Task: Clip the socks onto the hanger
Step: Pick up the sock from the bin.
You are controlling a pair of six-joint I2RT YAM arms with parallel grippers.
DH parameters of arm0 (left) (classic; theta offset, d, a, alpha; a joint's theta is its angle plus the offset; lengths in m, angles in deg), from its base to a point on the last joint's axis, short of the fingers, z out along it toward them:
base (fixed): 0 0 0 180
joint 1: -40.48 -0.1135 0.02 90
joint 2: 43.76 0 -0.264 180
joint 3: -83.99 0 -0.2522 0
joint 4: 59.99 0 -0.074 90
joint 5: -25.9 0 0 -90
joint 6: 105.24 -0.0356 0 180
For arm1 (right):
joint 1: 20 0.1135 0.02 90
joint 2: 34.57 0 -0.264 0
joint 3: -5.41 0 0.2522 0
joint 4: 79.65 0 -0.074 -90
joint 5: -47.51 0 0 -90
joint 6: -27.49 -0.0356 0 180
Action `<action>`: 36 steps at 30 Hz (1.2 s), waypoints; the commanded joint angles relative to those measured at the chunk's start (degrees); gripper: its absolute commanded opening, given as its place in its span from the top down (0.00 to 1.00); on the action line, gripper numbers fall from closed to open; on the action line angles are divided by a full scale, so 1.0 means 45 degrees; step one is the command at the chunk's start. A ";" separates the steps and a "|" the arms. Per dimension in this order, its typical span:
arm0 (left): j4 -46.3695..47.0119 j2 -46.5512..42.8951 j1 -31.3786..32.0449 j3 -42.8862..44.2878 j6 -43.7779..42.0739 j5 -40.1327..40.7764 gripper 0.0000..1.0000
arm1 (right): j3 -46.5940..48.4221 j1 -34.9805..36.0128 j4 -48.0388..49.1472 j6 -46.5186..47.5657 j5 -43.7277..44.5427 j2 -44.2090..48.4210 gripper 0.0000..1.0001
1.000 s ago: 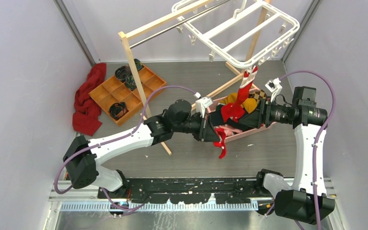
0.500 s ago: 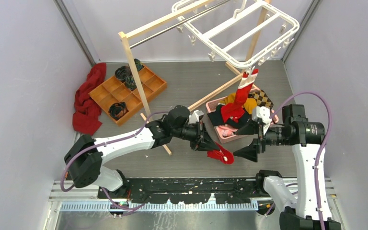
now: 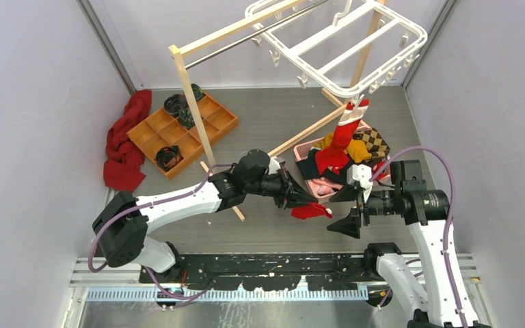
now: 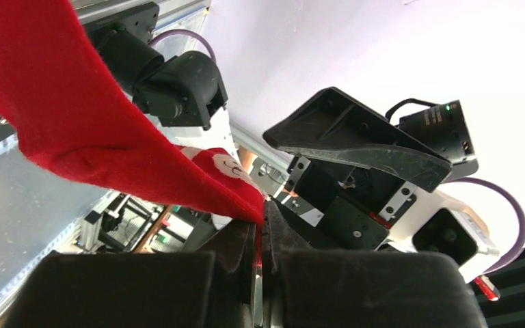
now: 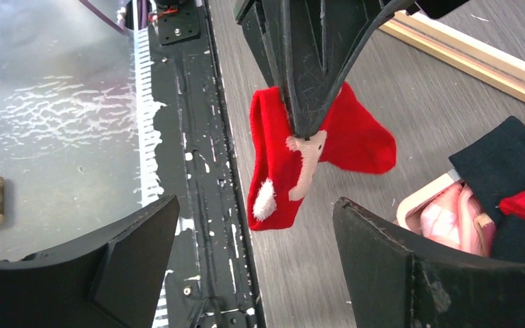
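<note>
My left gripper (image 3: 299,199) is shut on a small red sock (image 3: 311,211) and holds it above the table, in front of the pink basket. The sock hangs from the closed jaws in the right wrist view (image 5: 294,171), with a white and pink figure on it, and fills the upper left of the left wrist view (image 4: 102,137). My right gripper (image 3: 345,208) is open and empty, facing the sock from the right. Another red sock (image 3: 345,133) with a white patterned cuff hangs from a clip of the white hanger (image 3: 342,48) at the back.
A pink basket (image 3: 328,195) of mixed garments sits behind the grippers. A light wooden rack (image 3: 191,109) stands left of it. An orange divided tray (image 3: 181,130) and a dark red cloth (image 3: 123,143) lie at the back left. The black base rail (image 3: 266,270) runs along the near edge.
My left gripper kept hold of the red sock and turned it. My right arm moved forward from above the basket and now faces the sock with open jaws.
</note>
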 commanded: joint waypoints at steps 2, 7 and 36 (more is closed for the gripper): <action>0.0958 -0.0402 0.0043 0.0192 0.0591 0.0759 1.00 | -0.1128 0.1221 0.5948 -0.5584 0.1406 0.0992 0.13; 0.1394 -0.0266 0.0043 0.0124 0.0905 0.1085 1.00 | -0.1528 0.3318 0.7647 -0.7158 0.3400 0.1190 0.20; 0.1560 -0.3984 0.0089 -0.1079 -0.7823 0.1112 0.41 | 0.0105 0.2446 0.4129 -0.5582 0.2848 0.1183 0.99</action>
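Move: The red sock hangs from the left fingers, its middle about 3 cm below that hand and 2 cm back. From the open right hand the same sock lies some 5 cm to the left, about 1 cm ahead and 2 cm lower. The bin sits roughly 13 cm ahead of the right hand, 5 cm to its right and 12 cm below; the hanging red sock is some 18 cm straight ahead, about 3 cm higher. The red sock changes hands: the right gripper slips forward and left towards it, about 4 cm in all and slightly down, shuts on it, then eases back to the right by a couple of centimetres. The left keeps its pinch with a small forward drift until the right has closed, then opens about halfway and withdraws up and left some 5 cm, rolling about 30 degrees. ##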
